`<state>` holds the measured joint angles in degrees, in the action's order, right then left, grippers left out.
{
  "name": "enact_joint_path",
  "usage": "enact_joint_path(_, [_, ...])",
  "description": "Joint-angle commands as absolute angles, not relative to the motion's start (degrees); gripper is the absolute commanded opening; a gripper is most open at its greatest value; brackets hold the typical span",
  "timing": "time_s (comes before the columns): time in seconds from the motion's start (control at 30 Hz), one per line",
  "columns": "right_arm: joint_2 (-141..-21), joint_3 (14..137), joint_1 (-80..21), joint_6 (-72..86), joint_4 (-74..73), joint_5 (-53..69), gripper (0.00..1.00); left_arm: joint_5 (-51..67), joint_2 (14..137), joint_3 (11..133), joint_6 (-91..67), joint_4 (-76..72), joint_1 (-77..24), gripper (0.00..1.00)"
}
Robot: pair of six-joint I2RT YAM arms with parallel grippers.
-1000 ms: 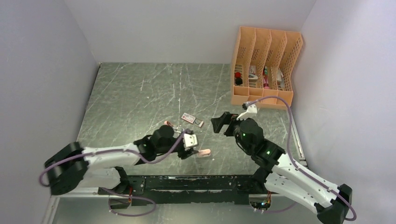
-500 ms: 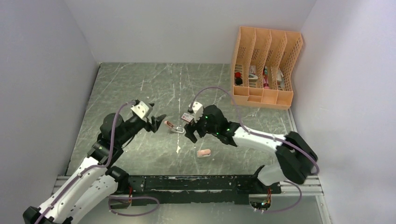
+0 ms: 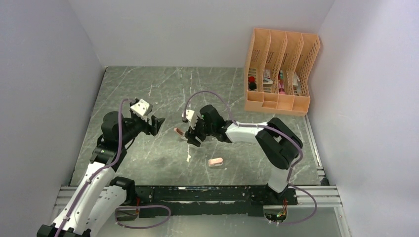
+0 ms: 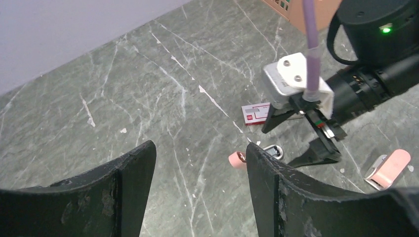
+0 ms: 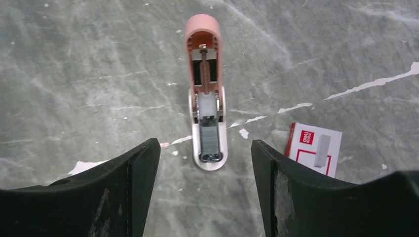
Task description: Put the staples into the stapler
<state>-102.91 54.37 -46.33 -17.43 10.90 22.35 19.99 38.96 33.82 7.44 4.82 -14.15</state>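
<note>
A salmon-pink mini stapler (image 5: 206,123) lies open on the table, lid flipped back, with a grey staple strip (image 5: 209,139) in its white channel. It also shows in the top view (image 3: 180,132) and in the left wrist view (image 4: 238,159). The red-and-white staple box (image 5: 314,148) lies flat just right of it, also in the left wrist view (image 4: 256,113); the right arm hides it in the top view. My right gripper (image 5: 205,145) is open and empty, hovering over the stapler's front end (image 3: 190,137). My left gripper (image 4: 200,148) is open and empty, left of the stapler (image 3: 156,123).
A second pink mini stapler (image 3: 215,162) lies closed nearer the front, also in the left wrist view (image 4: 390,168). An orange file organizer (image 3: 279,69) with small items stands at the back right against the wall.
The right arm has reached left across the table, bringing its open gripper over the open stapler. The left arm has swung from the front centre back to the left and now faces the stapler.
</note>
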Motion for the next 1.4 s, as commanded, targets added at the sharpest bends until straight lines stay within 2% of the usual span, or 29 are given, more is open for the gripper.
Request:
enact_joint_path(0.0, [-106.05,57.05,-45.23,-21.90,11.25,24.33,0.71,23.07,38.70,35.38,8.05,6.45,-13.28,0.71])
enact_joint_path(0.27, [-109.24,58.42,-45.24,-23.67,10.37,23.94,0.61,24.36,40.54,35.90,8.58,6.43,-13.01,0.72])
enact_joint_path(0.5, [-109.95,56.08,-45.18,-24.67,10.23,19.97,0.39,25.48,41.50,36.12,7.95,5.91,-12.92,0.71])
enact_joint_path(0.63, [-108.79,54.26,-45.18,-23.70,12.14,20.14,0.22,25.92,41.58,36.08,8.00,6.09,-12.92,0.71])
enact_joint_path(0.73, [-107.73,54.13,-45.18,-22.82,12.17,21.42,0.12,27.02,41.19,35.74,8.00,5.79,-12.92,0.72])
enact_joint_path(1.07, [-99.39,51.87,-45.18,-20.45,10.93,24.71,0.08,33.53,37.84,33.55,6.79,3.31,-12.92,0.75])
enact_joint_path(1.13, [-96.55,51.12,-45.18,-19.42,10.20,24.78,0.07,34.53,36.97,33.33,6.78,3.20,-12.91,0.96])
enact_joint_path(1.37, [-84.12,47.82,-45.18,-15.82,5.68,23.07,0.06,41.93,34.14,31.93,6.48,0.18,-12.92,1.00])
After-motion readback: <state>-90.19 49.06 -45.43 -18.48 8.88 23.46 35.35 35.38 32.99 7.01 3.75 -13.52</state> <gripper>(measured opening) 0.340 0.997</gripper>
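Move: The open stapler lies just off the right fingertips, its middle about 3 cm ahead, 2 cm to the left and some 3 cm below, with the base's front end nearly between the fingers. The staple box is roughly 7 cm ahead and 6 cm to the right of the right hand, and the closed stapler about 9 cm back and 11 cm to its right, both some 4 cm below. From the left hand, the open stapler is about 3 cm ahead, 11 cm to the right and 21 cm below. The right fingers close from both sides on the front end of the open stapler's base, after sinking about 3 cm and easing a little forward. Keeping that pinch, the right hand draws back and to the right, then rises quickly, some 8 cm in all. Meanwhile the left hand sinks slightly, then backs off to the right and rises, opening wide and turning about 15 degrees clockwise. ##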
